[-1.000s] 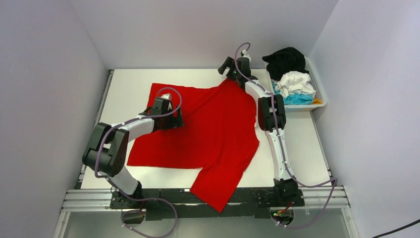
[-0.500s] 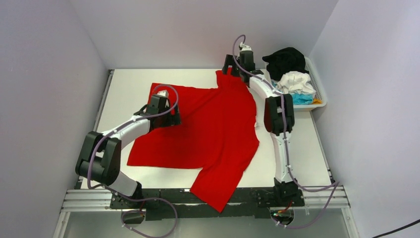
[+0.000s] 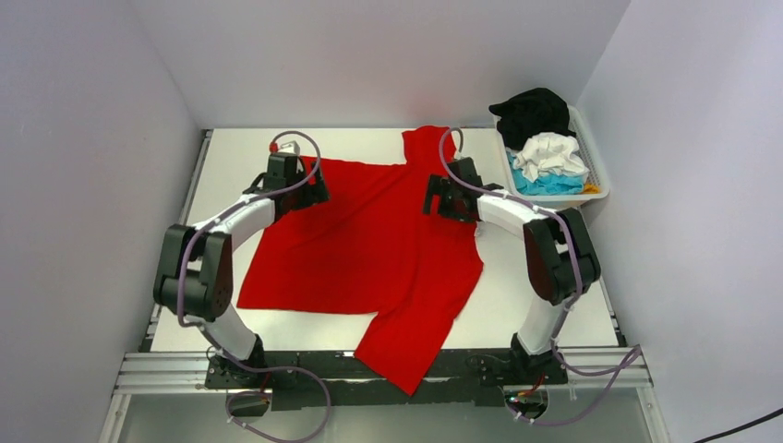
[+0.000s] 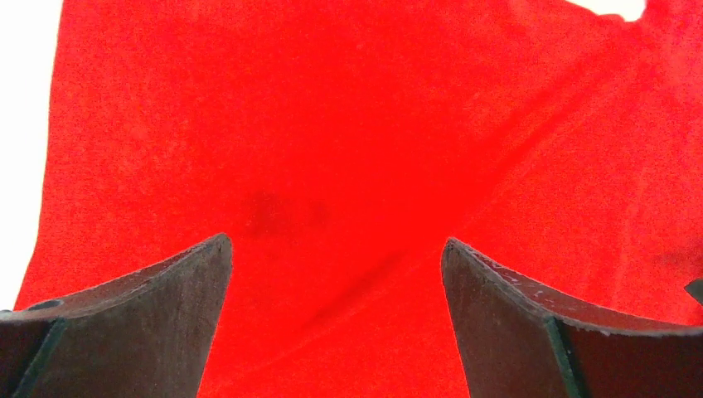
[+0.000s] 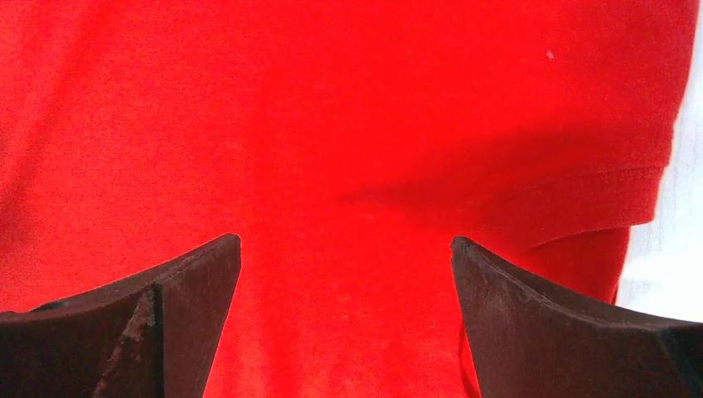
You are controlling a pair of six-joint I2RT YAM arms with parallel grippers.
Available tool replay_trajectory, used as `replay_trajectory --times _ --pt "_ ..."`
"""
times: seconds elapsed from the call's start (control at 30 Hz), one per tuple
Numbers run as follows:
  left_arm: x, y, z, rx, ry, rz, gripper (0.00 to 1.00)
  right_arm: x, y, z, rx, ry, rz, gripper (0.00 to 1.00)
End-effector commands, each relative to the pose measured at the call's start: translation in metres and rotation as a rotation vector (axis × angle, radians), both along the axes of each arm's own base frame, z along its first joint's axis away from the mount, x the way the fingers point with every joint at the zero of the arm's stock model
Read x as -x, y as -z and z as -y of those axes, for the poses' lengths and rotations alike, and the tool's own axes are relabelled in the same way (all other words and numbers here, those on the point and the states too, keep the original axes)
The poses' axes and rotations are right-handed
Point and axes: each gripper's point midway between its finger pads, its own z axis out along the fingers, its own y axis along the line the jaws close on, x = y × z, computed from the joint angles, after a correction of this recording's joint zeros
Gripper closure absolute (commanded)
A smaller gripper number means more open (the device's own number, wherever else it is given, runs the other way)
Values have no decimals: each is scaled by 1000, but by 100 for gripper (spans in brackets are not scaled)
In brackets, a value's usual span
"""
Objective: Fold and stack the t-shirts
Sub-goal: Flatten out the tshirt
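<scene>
A bright red t-shirt [image 3: 379,254] lies spread across the table, one part hanging over the near edge. My left gripper [image 3: 297,187] is open over its far left corner; the left wrist view shows red cloth [image 4: 332,166] between the spread fingers. My right gripper [image 3: 441,198] is open over the shirt's right side near a sleeve hem [image 5: 580,186]. Neither gripper holds cloth. Black [image 3: 534,111], white [image 3: 551,153] and turquoise [image 3: 545,184] shirts are piled in the basket.
A white slatted basket [image 3: 598,175] stands at the far right of the white table [image 3: 231,152]. Grey walls close in the left, back and right sides. A black rail [image 3: 305,369] runs along the near edge.
My right gripper moved off the shirt's far corner and drew back toward me onto the shirt's right side. My left gripper moved farther away, to the shirt's far left corner.
</scene>
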Motion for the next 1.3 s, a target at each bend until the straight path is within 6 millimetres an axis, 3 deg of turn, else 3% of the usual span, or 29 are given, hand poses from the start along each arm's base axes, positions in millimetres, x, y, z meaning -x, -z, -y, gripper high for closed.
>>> replay_trajectory --times 0.0,0.2,0.37,0.5,0.7,0.8,0.93,1.07,1.17,1.27 --pt "-15 9 14 53 37 -6 0 -6 34 25 45 91 -85 0" --pt "-28 47 6 88 -29 -63 0 -28 74 44 111 131 -165 0" --pt "-40 66 -15 103 -135 -116 1 -61 82 58 99 151 -190 0" --pt "-49 68 -15 162 -157 -114 1 -95 82 71 94 166 -180 0" --pt "-81 56 -6 208 -152 -63 1 -146 70 88 106 194 -121 0" --pt "-88 41 -5 206 -133 -35 0 -154 44 91 126 181 -80 0" --pt "-74 -7 -3 205 -103 53 1 -138 -8 83 138 132 15 0" --pt "-28 -43 -7 126 -101 67 1 -101 -58 75 152 140 121 0" --pt "19 -45 -26 19 -182 12 1 -63 -76 74 100 162 167 0" --pt "66 -29 -38 7 -237 -41 1 -26 -78 76 39 195 192 0"
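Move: The red t-shirt lies spread under both open hands, its middle about 16 cm right and 11 cm back of the left hand, some 7 cm below. From the right hand that middle is roughly 20 cm left, 8 cm back and 4 cm down. The near sleeve, hanging over the table's near edge, is about 10 cm left and 38 cm back of the right hand; the far sleeve is some 4 cm left and 21 cm ahead. Down onto the t-shirt with fingers spread wide, both hands then push the cloth forward: the right about 17 cm, veering 6 cm right, the left about 8 cm while turning slightly counter-clockwise. Both then lift clear and draw back, still open, to hang above the cloth. ##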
